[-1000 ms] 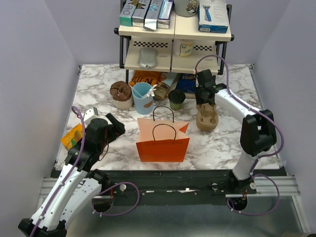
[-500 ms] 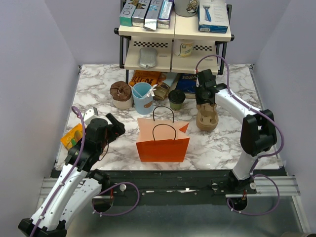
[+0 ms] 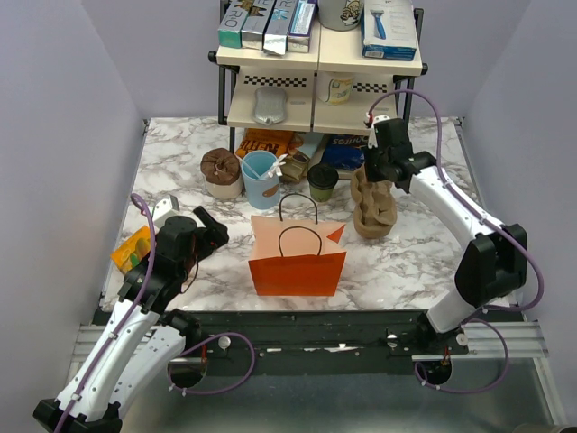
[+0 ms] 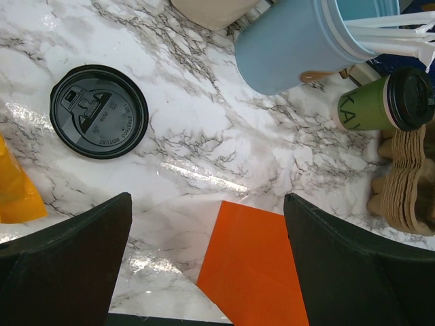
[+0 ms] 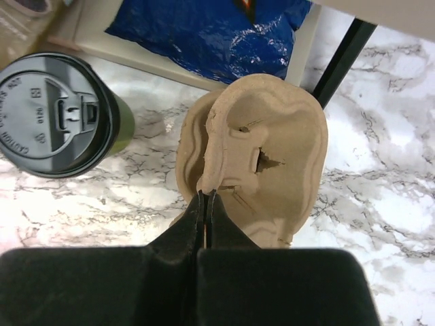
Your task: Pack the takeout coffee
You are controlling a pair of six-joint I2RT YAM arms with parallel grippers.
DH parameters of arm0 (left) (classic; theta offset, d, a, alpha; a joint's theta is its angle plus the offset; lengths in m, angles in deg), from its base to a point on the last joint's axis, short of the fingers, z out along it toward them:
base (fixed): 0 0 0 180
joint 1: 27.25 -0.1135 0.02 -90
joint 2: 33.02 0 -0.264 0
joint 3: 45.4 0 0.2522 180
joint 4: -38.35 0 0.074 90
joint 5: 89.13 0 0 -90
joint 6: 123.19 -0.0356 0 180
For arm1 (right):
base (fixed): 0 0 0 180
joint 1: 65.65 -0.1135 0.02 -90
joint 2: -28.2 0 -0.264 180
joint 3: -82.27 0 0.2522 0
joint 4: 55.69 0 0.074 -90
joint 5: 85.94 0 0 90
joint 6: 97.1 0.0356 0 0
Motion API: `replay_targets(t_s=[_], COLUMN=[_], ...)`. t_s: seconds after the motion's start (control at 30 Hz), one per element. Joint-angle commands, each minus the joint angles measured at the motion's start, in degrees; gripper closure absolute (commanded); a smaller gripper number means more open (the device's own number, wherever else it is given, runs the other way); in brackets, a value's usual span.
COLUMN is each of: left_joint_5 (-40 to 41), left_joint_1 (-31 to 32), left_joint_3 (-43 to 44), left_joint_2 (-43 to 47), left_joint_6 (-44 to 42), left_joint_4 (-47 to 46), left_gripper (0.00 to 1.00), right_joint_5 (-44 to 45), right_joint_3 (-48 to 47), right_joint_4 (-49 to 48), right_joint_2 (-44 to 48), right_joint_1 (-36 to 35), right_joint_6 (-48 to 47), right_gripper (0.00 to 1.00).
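Observation:
The takeout coffee (image 3: 323, 180), an olive-green cup with a black lid, stands upright in front of the shelf rack; it also shows as the coffee (image 5: 51, 115) and the cup (image 4: 380, 102). Just to its right, my right gripper (image 3: 375, 170) is shut on the thin rim of a brown pulp cup carrier (image 5: 265, 156), pinched at the jaw tips of the gripper (image 5: 207, 195). The carrier (image 3: 372, 203) hangs tilted over the marble. My left gripper (image 4: 207, 204) stands wide open, with nothing in it, over the marble left of the orange paper bag (image 4: 262, 272).
The orange bag (image 3: 297, 262) stands open at the front middle. A light blue cup (image 3: 261, 176) with stirrers and a cream cup (image 3: 222, 171) stand left of the coffee. A loose black lid (image 4: 98, 111) lies on the marble. The shelf rack (image 3: 320, 81) stands behind.
My right gripper has closed on the carrier's rim and risen nearly straight up, tipping the carrier up. The left arm has not moved.

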Motion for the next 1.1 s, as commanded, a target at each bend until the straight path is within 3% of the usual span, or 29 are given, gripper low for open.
replay_targets(t_s=[0.0, 0.37, 0.67, 0.9, 1.07], left_joint_5=[-0.5, -0.6, -1.9, -2.6, -2.4], left_joint_1=[-0.2, -0.2, -0.3, -0.3, -0.3], left_joint_3=[-0.7, -0.9, -1.4, -1.5, -1.6], left_joint_2=[0.5, 1.0, 2.2, 2.4, 2.8], left_joint_6=[-1.0, -1.0, -0.9, -0.9, -0.5], left_joint_4=[-0.8, -1.1, -1.5, -1.7, -1.6], left_gripper=[0.01, 0.01, 0.01, 0.01, 0.01], right_joint_5=[-2.8, -0.9, 12.5, 17.6, 14.0], right_joint_3=[1.7, 6.8, 17.0, 22.1, 26.5], right_joint_4=[0.9, 6.3, 20.0, 27.7, 24.7], right_joint_2=[1.8, 17.1, 28.8, 30.0, 27.6], right_joint_1=[0.3, 0.1, -0.2, -0.2, -0.2], right_joint_6=[-1.7, 1.7, 18.5, 28.8, 31.6], right_gripper=[0.99, 0.99, 0.99, 0.99, 0.99])
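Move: The cup tray already pinched in the right fingers is bound for open table on the near right, about 20 cm back, 11 cm right and 16 cm below. The remaining tray stack is almost underneath, roughly 3 cm back and 1 cm right; the green lidded cup is 12 cm left and 3 cm ahead, the orange paper bag 16 cm back and 17 cm left. From the left hand that open spot is some 49 cm right, about level fore and aft. The tray stays pinched in the shut right fingers as they carry it away from the stack, back about 18 cm and right about 9, towards the clear table on the bag's right. The hand climbs some 6 cm first, then sinks to about 3 cm below its starting height, swinging some 30 degrees clockwise and tipping farther down on the way. ##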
